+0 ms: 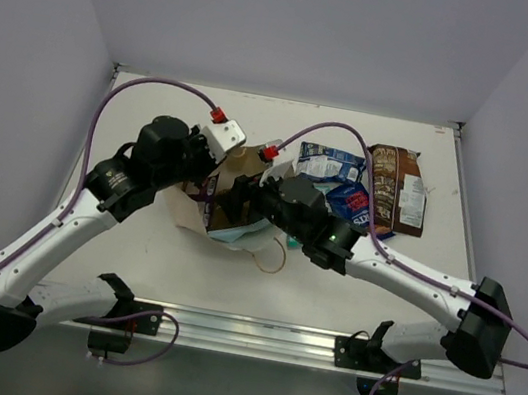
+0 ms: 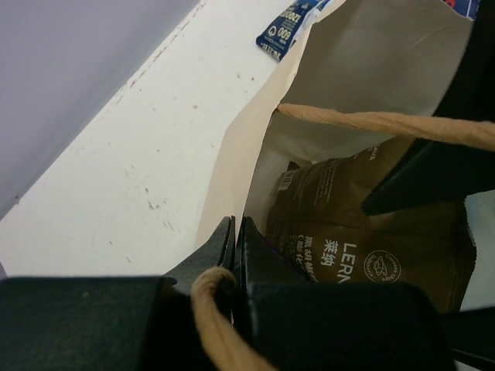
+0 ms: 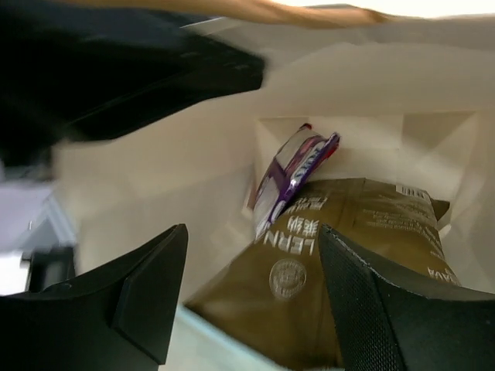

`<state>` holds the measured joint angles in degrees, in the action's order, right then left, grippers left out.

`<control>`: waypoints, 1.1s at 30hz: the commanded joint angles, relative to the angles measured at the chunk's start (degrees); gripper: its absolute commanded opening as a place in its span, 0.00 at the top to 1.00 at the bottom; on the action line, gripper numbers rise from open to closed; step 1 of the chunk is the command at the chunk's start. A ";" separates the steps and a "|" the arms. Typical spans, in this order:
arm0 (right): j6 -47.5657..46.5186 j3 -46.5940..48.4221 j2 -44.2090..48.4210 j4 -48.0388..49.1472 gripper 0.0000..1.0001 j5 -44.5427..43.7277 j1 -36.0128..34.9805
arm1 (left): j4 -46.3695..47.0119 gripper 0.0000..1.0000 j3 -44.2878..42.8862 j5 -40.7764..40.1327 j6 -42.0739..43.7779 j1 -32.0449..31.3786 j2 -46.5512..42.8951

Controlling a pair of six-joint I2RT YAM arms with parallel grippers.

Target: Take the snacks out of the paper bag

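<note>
The tan paper bag lies mid-table with its mouth held open. My left gripper is shut on the bag's rim, and a twisted handle loops over its fingers. My right gripper reaches into the mouth, open, its fingers on either side of a brown snack packet without gripping it. A purple-and-white packet stands deeper in the bag. The brown packet also shows in the left wrist view. Outside the bag lie a brown packet, a light blue one and a dark blue one.
A pale teal edge pokes out at the bag's near side. The bag's other handle loops onto the table in front. The removed packets crowd the table's back right. White walls close in the table on three sides.
</note>
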<state>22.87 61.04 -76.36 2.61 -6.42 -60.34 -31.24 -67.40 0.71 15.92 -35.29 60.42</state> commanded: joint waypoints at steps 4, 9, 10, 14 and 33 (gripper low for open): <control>14.20 -0.73 -6.77 13.81 0.30 -9.58 -0.04 | 3.91 1.00 -2.21 -2.03 -7.21 -0.57 -1.45; 17.20 -0.74 -12.14 17.85 0.31 -10.37 -0.13 | 4.00 1.00 -2.04 -2.64 -8.45 -0.92 -2.24; 17.12 -0.74 -12.93 18.39 0.32 -10.72 -0.13 | 4.00 1.00 -1.86 -2.64 -8.80 -0.84 -2.76; 17.55 0.22 -16.89 18.57 0.34 -11.25 -0.13 | 4.70 1.00 -2.12 -2.56 -9.16 -0.92 -3.03; 21.25 5.15 -28.67 16.73 0.63 -12.66 -0.04 | 5.23 1.00 -2.13 0.26 -11.44 -1.89 -3.21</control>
<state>41.34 65.14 -103.68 20.53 -17.39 -60.36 -30.33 -67.40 -0.86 6.37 -36.51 58.83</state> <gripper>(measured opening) 0.409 0.050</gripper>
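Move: From the right gripper the purple snack packet, upright inside the bag, lies about 7 cm ahead, 8 cm to the left and 13 cm lower. The brown pouch is roughly 5 cm ahead, 1 cm to the left and 15 cm down; the light-blue packet is level with it fore and aft, 1 cm to the right and 12 cm down. From the left gripper, the purple packet is level fore and aft, about 4 cm left and 15 cm below. Sink the open right gripper about 11 cm into the bag while carrying it some 7 cm forward and as far left, past the brown pouch, tipping the fingers down and turning them about 15 degrees clockwise. Bring the fingers to either side of the purple packet and begin closing them partway. Keep the left gripper pinched on the bag's rim, letting it rise a centimetre. ##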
